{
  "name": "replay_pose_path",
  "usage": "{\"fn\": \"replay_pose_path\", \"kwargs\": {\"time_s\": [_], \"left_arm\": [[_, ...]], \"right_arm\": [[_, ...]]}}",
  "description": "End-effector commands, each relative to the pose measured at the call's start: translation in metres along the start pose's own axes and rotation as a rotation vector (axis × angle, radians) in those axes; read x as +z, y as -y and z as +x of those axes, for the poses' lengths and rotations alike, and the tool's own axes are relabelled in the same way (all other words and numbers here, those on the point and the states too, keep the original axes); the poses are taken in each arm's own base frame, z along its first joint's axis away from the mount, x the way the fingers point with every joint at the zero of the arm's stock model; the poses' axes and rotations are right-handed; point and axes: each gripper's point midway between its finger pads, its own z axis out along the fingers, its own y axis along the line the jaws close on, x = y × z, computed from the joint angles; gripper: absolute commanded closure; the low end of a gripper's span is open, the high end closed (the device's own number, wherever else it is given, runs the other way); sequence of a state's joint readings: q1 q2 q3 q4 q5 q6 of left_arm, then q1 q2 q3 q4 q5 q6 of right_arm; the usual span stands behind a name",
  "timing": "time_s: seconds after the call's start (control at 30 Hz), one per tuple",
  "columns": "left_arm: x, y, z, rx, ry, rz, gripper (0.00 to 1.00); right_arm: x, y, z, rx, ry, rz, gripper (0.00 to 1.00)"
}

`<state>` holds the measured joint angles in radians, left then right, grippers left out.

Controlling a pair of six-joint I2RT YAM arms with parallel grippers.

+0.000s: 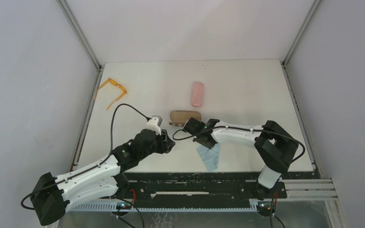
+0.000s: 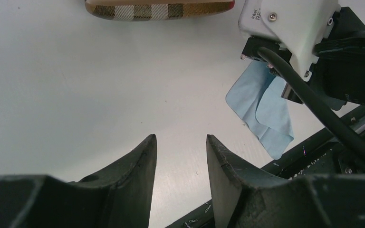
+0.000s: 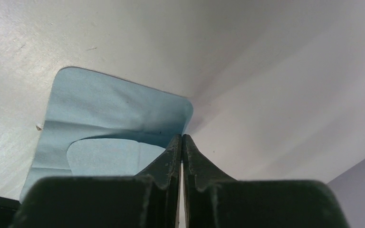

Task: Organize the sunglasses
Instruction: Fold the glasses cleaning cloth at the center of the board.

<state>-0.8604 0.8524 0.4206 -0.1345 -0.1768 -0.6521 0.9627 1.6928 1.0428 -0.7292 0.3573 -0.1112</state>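
The orange-framed sunglasses lie open at the table's far left edge, well away from both arms. My left gripper hovers over bare table near the middle front, open, with nothing between its fingers. My right gripper points down just right of it, its fingers pressed together at the edge of a light-blue cloth. The cloth's edge rises toward the closed tips and a fold lifts off the table. In the left wrist view the cloth hangs under the right wrist's white camera.
A brown plaid case lies just beyond both grippers. A pink case lies farther back at the centre. Black rails run along the near edge, and grey walls close in the left, right and back.
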Motion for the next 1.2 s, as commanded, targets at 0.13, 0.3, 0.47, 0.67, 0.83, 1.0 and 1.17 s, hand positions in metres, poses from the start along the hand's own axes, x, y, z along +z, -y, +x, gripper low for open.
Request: {"fn": "replay_pose_path", "kwargs": {"time_s": [0.13, 0.3, 0.47, 0.67, 0.83, 1.0, 1.17], "left_arm": [[0.011, 0.013, -0.003, 0.009, 0.005, 0.072, 0.51], [0.025, 0.025, -0.011, 0.033, -0.019, 0.076, 0.50], [0.042, 0.040, -0.016, 0.056, -0.063, 0.091, 0.52], [0.060, 0.055, -0.015, 0.072, -0.119, 0.115, 0.54], [0.070, 0.066, -0.012, 0.084, -0.148, 0.123, 0.54], [0.086, 0.079, -0.009, 0.106, -0.190, 0.111, 0.55], [0.099, 0.088, -0.003, 0.106, -0.211, 0.094, 0.58]], "right_arm": [[-0.018, 0.012, -0.020, 0.113, 0.114, -0.025, 1.00], [-0.018, 0.023, -0.019, 0.240, 0.170, -0.062, 1.00], [-0.009, 0.038, -0.012, 0.339, 0.158, -0.043, 1.00], [0.001, 0.055, -0.004, 0.423, 0.133, -0.024, 1.00], [0.005, 0.059, 0.000, 0.487, 0.127, -0.062, 1.00], [0.012, 0.052, 0.000, 0.531, 0.126, -0.121, 1.00], [0.018, 0.044, 0.000, 0.621, 0.124, -0.204, 1.00]]}}
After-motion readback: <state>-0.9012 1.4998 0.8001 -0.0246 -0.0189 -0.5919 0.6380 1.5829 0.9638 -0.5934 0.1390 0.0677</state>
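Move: Under the right hand, its shut fingers already pinching the cloth's far right edge, the cleaning cloth has its middle about 6 cm back and 3 cm left. The open brown case stands about 13 cm ahead and 14 cm left of that hand, the pink case roughly 24 cm ahead and 8 cm left. From the left hand, the cloth's middle lies some 18 cm right, 7 cm back and 7 cm lower; the brown case is 12 cm ahead, 7 cm right. Keeping its pinch on the cloth, the right hand draws that edge about 4 cm forward and 3 cm right, rising some 2 cm and sinking again, while turning roughly 25 degrees clockwise and rolling its left side up. The half-open left hand sweeps some 10 cm right, a little forward and down, towards the cloth's far left corner. ##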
